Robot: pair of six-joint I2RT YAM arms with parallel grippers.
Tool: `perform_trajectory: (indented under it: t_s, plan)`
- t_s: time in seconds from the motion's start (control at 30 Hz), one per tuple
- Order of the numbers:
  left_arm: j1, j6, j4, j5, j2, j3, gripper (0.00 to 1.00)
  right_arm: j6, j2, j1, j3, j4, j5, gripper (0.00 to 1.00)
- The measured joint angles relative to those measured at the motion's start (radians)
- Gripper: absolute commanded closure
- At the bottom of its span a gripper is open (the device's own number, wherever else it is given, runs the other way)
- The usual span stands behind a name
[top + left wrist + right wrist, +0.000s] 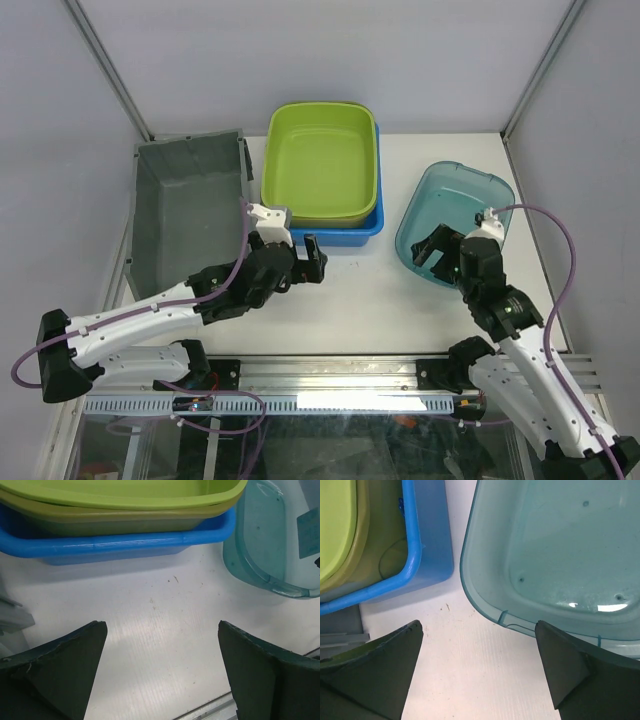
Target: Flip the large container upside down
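A large grey container [185, 215] stands open side up at the table's left. A green basin [320, 160] sits nested in a blue basin [352, 234] at the back middle. A clear teal basin [452, 205] stands open side up at the right. My left gripper [315, 258] is open and empty above the bare table, just in front of the blue basin [125, 545]. My right gripper [432, 250] is open and empty at the teal basin's near left rim [485, 600]; I cannot tell if it touches.
The white table [370, 300] lies between the two grippers. Grey walls and metal posts close the back and sides. An aluminium rail [330, 375] with the arm bases runs along the near edge. A purple cable [560, 250] loops beside the right arm.
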Motion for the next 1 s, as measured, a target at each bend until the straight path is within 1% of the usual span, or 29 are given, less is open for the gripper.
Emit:
perform_trajectory:
  t_s: [0.3,0.5,0.6,0.7,0.8,0.9,1.0]
  plan:
    - [0.0,-0.013,0.001,-0.023,-0.005,-0.028,0.01,0.002,0.113,0.0,0.0,0.018,-0.032,0.01]
    - [-0.003,0.071,0.058,0.06,0.003,-0.042,0.01,0.055,0.198,0.0,0.011,0.002,-0.005,0.01]
    - [-0.048,0.106,0.082,0.087,0.064,-0.04,0.01,0.053,0.269,0.0,0.036,0.002,0.003,0.0]
    - [-0.139,0.125,0.085,0.101,0.156,-0.023,0.01,0.033,0.365,0.001,0.098,0.005,0.014,0.01]
    - [-0.191,0.129,0.089,0.121,0.213,-0.006,0.01,0.011,0.494,0.0,0.204,0.005,0.048,0.01]
    - [-0.199,0.128,0.093,0.129,0.216,-0.006,0.01,-0.008,0.653,-0.013,0.344,0.006,0.071,0.01]
    - [-0.198,0.121,0.097,0.128,0.183,-0.011,0.01,-0.012,0.815,-0.048,0.472,0.006,0.073,0.08]
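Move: The large teal container, open side up, has its middle about 12 cm ahead of the right hand, 6 cm to its right and 12 cm below; its left rim lies slightly left of that hand. The same middle is roughly 12 cm ahead of the left hand, 31 cm right and 15 cm lower. The blue tub with the green one nested in it stands some 18 cm ahead and 24 cm left of the right hand. The teal container's left rim is what the right hand heads for: wide open, it sinks about 4 cm, then sweeps forward some 12 cm, rising slightly and tipping further down, until that rim lies between and below its fingers. The open left hand dips, then draws back, right and down over bare table, away from the blue tub, turning about 20 degrees clockwise. ##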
